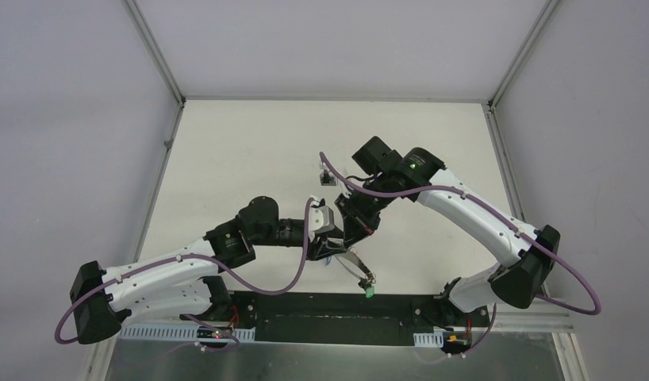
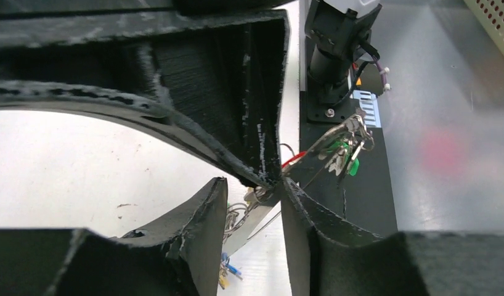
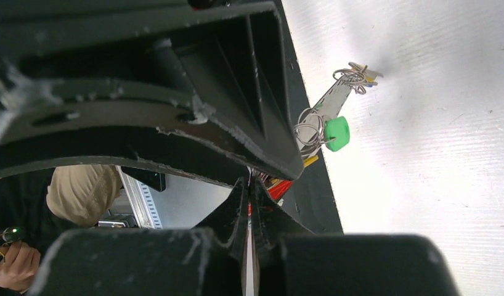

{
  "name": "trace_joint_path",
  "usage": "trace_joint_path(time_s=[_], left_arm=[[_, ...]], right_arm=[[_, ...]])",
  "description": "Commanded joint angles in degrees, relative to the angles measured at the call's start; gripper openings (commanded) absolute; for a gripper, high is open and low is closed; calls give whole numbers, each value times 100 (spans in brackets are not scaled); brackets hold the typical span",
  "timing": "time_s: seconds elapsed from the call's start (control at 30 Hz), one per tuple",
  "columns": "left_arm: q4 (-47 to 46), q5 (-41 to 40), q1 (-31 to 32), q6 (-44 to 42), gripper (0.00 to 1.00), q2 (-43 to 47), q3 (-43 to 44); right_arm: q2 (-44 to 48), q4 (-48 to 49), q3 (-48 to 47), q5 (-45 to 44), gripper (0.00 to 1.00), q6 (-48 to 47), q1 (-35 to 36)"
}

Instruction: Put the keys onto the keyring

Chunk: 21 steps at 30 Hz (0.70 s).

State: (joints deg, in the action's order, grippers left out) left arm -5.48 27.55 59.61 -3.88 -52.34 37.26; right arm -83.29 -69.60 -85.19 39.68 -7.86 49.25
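The keyring (image 1: 355, 266), a thin grey band, runs from the two grippers down toward the table's near edge. My right gripper (image 3: 248, 185) is shut on the keyring, whose band shows edge-on between its pressed fingers. A green-headed key (image 3: 337, 132) and small wire rings hang on the band (image 3: 329, 98); a red tag (image 3: 281, 188) sits close to the fingertips. My left gripper (image 2: 254, 197) is open, its fingers (image 2: 203, 228) either side of the band (image 2: 257, 222). Keys with blue and yellow tags (image 2: 230, 271) dangle below. More keys, one with a green tag (image 2: 347, 155), hang farther along the band.
The black base plate (image 1: 321, 309) lies along the near edge, under the keyring's lower end. A small grey object (image 1: 328, 176) behind the grippers is part of my right wrist's camera mount. A person's hand (image 3: 15, 271) shows beyond the table edge.
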Motion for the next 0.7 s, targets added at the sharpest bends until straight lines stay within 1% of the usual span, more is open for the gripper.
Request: trace_joint_path(time_s=[0.0,0.07,0.2,0.23,0.47,0.5,0.6,0.67], left_arm=[[-424,146,76,-83,33,-29,-26],[-426,185,77,-101,24,-39,-26],[-419,232,81,-129,2,-23,-25],[-419,233,80,-119,0,-26,-25],[-404,49,77,43,0,94,-30],[-410,-11,84,94,0,131,-34],[-435,-312,80,339,0,259,-63],[-473,-533,77,538,0,362,-98]], right_arm=[[111,175,-158,337,0,-38,-12],[113,176,-148,334,0,-34,-12],[128,181,-143,295,0,-32,-15],[135,184,-139,295,0,-32,-13],[174,253,-108,189,0,-15,-7],[193,295,-97,169,2,-13,-12],[286,439,-28,63,22,23,-21],[368,555,24,-80,32,67,-42]])
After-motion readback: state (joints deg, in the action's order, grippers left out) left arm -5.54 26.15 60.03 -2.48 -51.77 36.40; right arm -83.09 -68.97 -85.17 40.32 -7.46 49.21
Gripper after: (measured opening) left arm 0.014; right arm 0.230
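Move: The edge of the keyring that the left hand goes for sits in the right hand's shut fingertips, roughly 1 cm to the right of the left hand's point, level with it and between its open pads; for the right hand it is right at the pads. From the left hand, the green key tag hangs at the ring's outer end about 12 cm back, 7 cm right and 6 cm lower. The blue key hangs about 5 cm back, 3 cm left and 7 cm lower. The left fingers close from nearly half open and pinch the bit of keyring sticking out at the right fingertips, the hand easing back only about half a centimetre as they shut. The right hand stays in place, still pinching until the left grip is closed, then begins to open its fingers, to about a quarter of their range, to hand the ring over. Neither wrist really turns. ##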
